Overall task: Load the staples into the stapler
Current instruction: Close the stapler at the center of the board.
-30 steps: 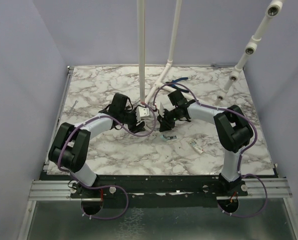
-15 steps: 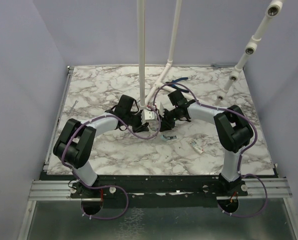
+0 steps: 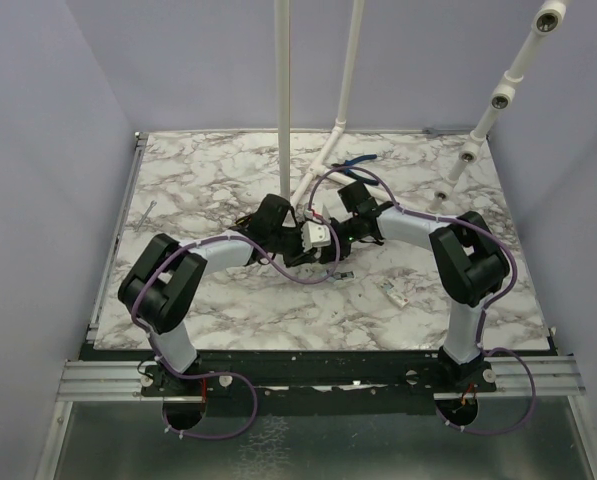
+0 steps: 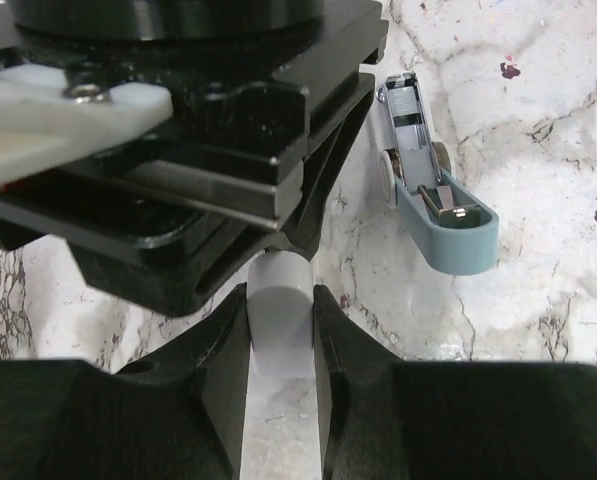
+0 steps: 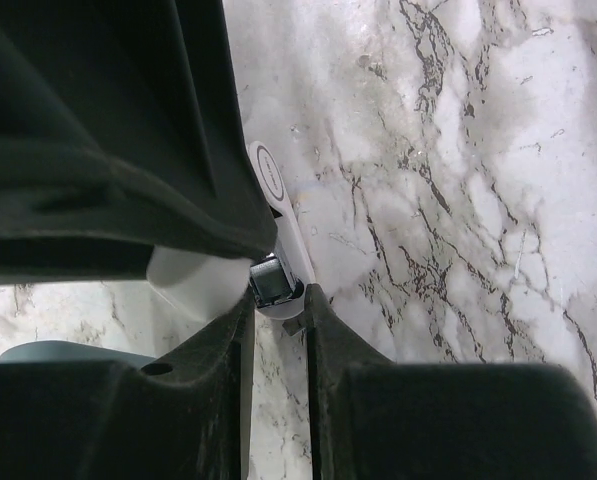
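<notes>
The pale blue-green stapler (image 4: 438, 210) (image 3: 340, 272) lies opened on the marble, its silvery channel facing up. It sits just near of both grippers, and a sliver of it shows in the right wrist view (image 5: 68, 352). Both grippers meet mid-table on one small white piece. My left gripper (image 4: 280, 300) (image 3: 296, 240) is shut on its pale rounded end (image 4: 278, 320). My right gripper (image 5: 278, 295) (image 3: 330, 240) is shut on the end with a dark block (image 5: 275, 283). I cannot make out any staples.
White pipes (image 3: 283, 100) rise from the table just behind the grippers, and more pipes (image 3: 498, 100) stand at the back right. A small white item (image 3: 393, 292) lies right of the stapler. A blue object (image 3: 356, 160) lies near the far edge.
My left arm has swung right to meet the right gripper, and its jaws have shut on the white piece. The right arm has barely moved.
</notes>
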You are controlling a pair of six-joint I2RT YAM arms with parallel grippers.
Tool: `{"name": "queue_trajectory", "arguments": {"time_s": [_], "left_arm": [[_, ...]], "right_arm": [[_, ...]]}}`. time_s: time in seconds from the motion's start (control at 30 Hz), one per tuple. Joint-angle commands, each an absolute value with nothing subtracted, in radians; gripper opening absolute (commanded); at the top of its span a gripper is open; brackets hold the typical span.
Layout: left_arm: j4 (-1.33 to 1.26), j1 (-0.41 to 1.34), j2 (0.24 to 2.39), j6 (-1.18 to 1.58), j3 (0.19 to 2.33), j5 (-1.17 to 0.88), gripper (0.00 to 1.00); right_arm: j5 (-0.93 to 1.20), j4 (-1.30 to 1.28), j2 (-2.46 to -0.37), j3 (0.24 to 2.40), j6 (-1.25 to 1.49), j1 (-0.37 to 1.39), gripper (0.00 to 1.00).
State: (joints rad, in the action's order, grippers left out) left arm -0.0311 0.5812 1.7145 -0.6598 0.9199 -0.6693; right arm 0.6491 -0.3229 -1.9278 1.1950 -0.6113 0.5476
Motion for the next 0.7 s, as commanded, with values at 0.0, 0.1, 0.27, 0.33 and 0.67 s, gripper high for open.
{"name": "queue_trajectory", "arguments": {"time_s": [0.0, 0.1, 0.27, 0.33, 0.67], "left_arm": [[-0.061, 0.623, 1.766, -0.631, 0.908, -0.667, 0.2], [-0.063, 0.624, 1.775, -0.622, 0.916, -0.666, 0.25], [-0.058, 0.623, 1.748, -0.639, 0.904, -0.652, 0.48], [-0.057, 0.623, 1.745, -0.648, 0.9, -0.653, 0.55], [-0.043, 0.607, 1.704, -0.659, 0.882, -0.64, 0.76]], "right_arm": [[0.672, -0.261, -1.949, 1.164, -0.574, 0.566, 0.17], [0.67, -0.26, -1.947, 1.163, -0.574, 0.565, 0.17], [0.673, -0.271, -1.955, 1.173, -0.577, 0.565, 0.18], [0.673, -0.273, -1.957, 1.176, -0.577, 0.565, 0.18], [0.676, -0.273, -1.953, 1.173, -0.575, 0.565, 0.18]]}}
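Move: The white stapler sits between the left fingers, its middle roughly at the hand point and about 1 cm lower. From this hand the teal stapler lies open about 7 cm to the right, 4 cm back and 4 cm lower, and a small white box some 18 cm right, 8 cm back and 5 cm lower. For the right hand, the white stapler's middle is about 2 cm to the left and level fore and aft. Left fingers open off the white stapler, easing about 1 cm down and right; right hand keeps its pinch. ##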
